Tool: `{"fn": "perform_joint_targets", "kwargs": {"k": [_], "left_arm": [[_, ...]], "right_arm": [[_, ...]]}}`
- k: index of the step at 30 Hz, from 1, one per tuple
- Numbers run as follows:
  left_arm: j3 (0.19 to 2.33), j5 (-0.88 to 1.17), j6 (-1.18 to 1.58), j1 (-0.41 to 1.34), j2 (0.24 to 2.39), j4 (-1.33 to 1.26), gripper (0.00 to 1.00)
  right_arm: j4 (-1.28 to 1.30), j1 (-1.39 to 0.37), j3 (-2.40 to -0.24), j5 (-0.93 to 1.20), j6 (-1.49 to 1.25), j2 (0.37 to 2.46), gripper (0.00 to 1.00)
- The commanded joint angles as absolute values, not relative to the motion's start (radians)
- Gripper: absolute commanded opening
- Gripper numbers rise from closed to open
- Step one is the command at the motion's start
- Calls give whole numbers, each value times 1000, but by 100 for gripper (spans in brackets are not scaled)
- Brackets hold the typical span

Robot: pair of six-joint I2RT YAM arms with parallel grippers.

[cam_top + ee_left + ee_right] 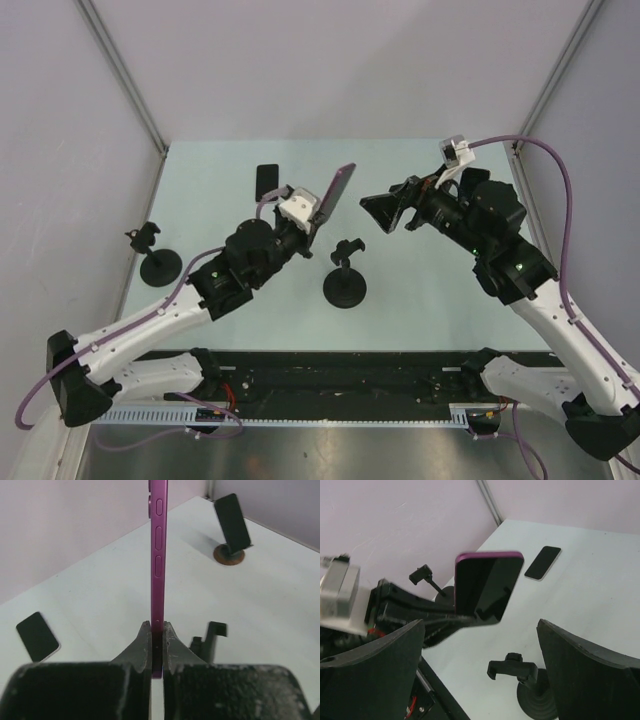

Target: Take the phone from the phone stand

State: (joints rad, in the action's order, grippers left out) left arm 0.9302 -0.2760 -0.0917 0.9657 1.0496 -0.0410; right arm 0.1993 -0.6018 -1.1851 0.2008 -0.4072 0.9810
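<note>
The purple phone [338,190] is held up in the air, tilted, with my left gripper [316,217] shut on its lower end. In the left wrist view the phone [159,555] stands edge-on and rises out of the closed left gripper [157,634]. An empty black phone stand [345,272] sits on the table just right of and below the phone, apart from it. My right gripper [385,213] hovers to the phone's right, wide open and holding nothing. In the right wrist view the right gripper [480,675] frames the phone's dark screen [487,587] and the stand [522,672].
A black phone [267,180] lies flat at the table's back. A second empty stand [157,258] is at the left edge. In the left wrist view, a dark phone on a round-based stand [231,527] is at the far right. Walls enclose the table.
</note>
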Motion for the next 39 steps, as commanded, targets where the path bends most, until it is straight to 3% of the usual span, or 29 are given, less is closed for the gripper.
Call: {"fn": "perform_joint_targets", "kwargs": {"k": [1, 12, 20, 30, 39], "left_arm": [[923, -217, 63, 842, 988, -112, 0], [925, 116, 393, 436, 1124, -112, 0], [1050, 248, 486, 272, 1444, -132, 0], [1340, 363, 569, 184, 1886, -135, 1], [1543, 380, 617, 160, 2100, -100, 0]], "right_arm": [[227, -598, -1220, 147, -353, 919, 100], [339, -592, -1175, 32, -282, 819, 100], [394, -591, -1132, 2, -249, 770, 100], [462, -588, -1123, -25, -213, 739, 100], [485, -586, -1123, -20, -199, 729, 100]]}}
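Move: The left hand already holds the phone; the bare table spot it is taken to lies some 29 cm ahead, 9 cm left and 31 cm below. The flat phone is about 28 cm ahead, 16 cm left, equally low; the emptied stand is roughly 6 cm back, 10 cm right and 21 cm below. From the right hand the spot is about 29 cm ahead, 28 cm left, 40 cm below. Left hand carries its phone 28 cm forward, 20 down, tilting downward, towards the flat phone; right retreats rightward. ##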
